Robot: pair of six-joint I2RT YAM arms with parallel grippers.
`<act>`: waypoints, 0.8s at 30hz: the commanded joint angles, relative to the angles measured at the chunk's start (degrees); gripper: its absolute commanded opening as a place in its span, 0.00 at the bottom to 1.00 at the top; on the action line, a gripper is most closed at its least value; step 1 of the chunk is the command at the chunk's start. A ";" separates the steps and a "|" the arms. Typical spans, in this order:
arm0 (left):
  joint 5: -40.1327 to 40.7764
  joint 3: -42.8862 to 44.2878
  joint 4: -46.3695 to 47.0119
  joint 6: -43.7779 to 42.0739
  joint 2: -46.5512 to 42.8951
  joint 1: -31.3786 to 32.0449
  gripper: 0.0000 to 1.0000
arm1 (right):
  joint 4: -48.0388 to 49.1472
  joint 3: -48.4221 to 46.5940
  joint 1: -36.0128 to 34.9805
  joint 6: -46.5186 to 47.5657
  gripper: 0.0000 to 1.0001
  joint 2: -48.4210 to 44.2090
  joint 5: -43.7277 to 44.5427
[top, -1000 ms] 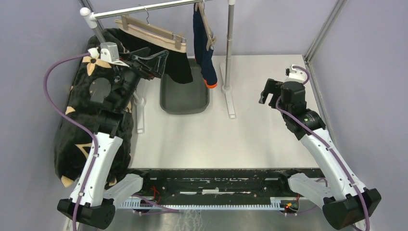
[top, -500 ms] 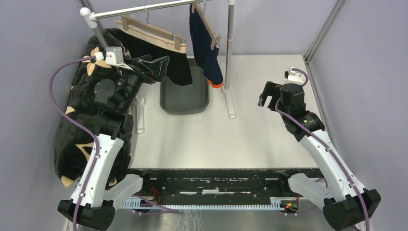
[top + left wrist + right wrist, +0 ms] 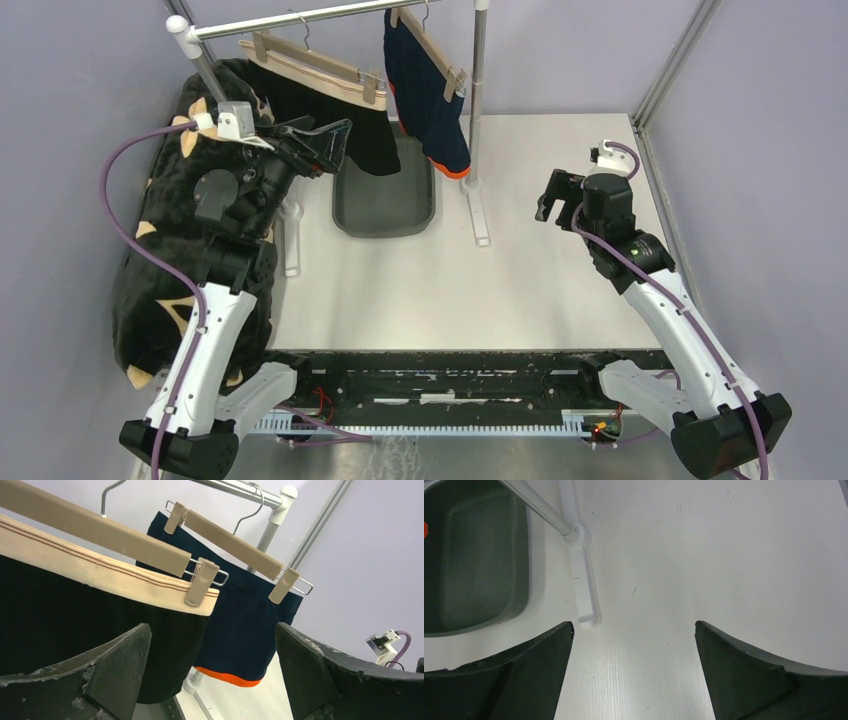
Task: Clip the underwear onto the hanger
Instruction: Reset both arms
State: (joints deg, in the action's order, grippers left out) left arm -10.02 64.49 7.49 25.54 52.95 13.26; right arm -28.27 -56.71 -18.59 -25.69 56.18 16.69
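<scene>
Black underwear (image 3: 370,140) with a beige waistband (image 3: 100,570) hangs clipped to a wooden hanger (image 3: 310,62) at the left of the rail. A clip (image 3: 200,582) pinches its right corner. Navy underwear (image 3: 425,100) with an orange hem hangs on a second hanger (image 3: 230,532) further right. My left gripper (image 3: 325,145) stands open just in front of the black underwear, holding nothing; in the left wrist view the left gripper (image 3: 211,630) frames both garments. My right gripper (image 3: 555,195) is open over bare table at the right, and the right gripper (image 3: 634,625) is empty.
A grey bin (image 3: 385,200) sits under the garments. The rack's right post (image 3: 475,100) and its white foot (image 3: 581,580) stand beside the bin, with another foot (image 3: 290,240) at the left. A black patterned cloth (image 3: 160,250) lies along the left wall.
The navy underwear has swung round on its hanger, from edge-on to broader to the camera. My left gripper has shifted slightly; both grippers stay open.
</scene>
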 commanded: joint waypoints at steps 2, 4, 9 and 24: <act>0.00 -1.62 3.60 4.34 -1.24 0.12 0.99 | 2.50 -0.43 0.20 0.27 1.00 -0.99 -0.56; 0.08 -2.46 3.99 5.00 -1.47 0.13 0.99 | 2.52 -0.63 0.21 0.24 1.00 -0.99 -0.48; 0.00 -5.66 4.49 6.34 -2.97 0.13 0.99 | 3.24 0.27 0.23 0.01 1.00 -1.56 -0.95; -2.91 -17.54 6.41 9.52 -13.81 0.19 0.99 | 4.19 1.52 0.22 -3.41 1.00 -5.94 -2.29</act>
State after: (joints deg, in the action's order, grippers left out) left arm -11.33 47.94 10.92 32.01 41.30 13.28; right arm -26.79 -55.46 -18.57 -27.51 51.24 14.90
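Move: The black underwear hangs on its hanger about 10 cm ahead of the left hand and 5 cm to its left, its middle about level with the hand. The navy underwear hangs some 14 cm ahead and 14 cm to the right of the left hand, at much the same height. The grey tray stands far below, about 8 cm ahead. From the right hand the black underwear is 10 cm ahead, roughly 40 cm left and 23 cm higher. Heading down and away from the hung black underwear, the empty left hand sinks about 6 cm, first almost straight down, then also drawing back some 3 cm, with its wrist tipping slightly and its fingers wide open. The right hand, also empty and open, starts later, rising about 2 cm and easing back 1 cm as its fingers tilt up some 5 degrees. ##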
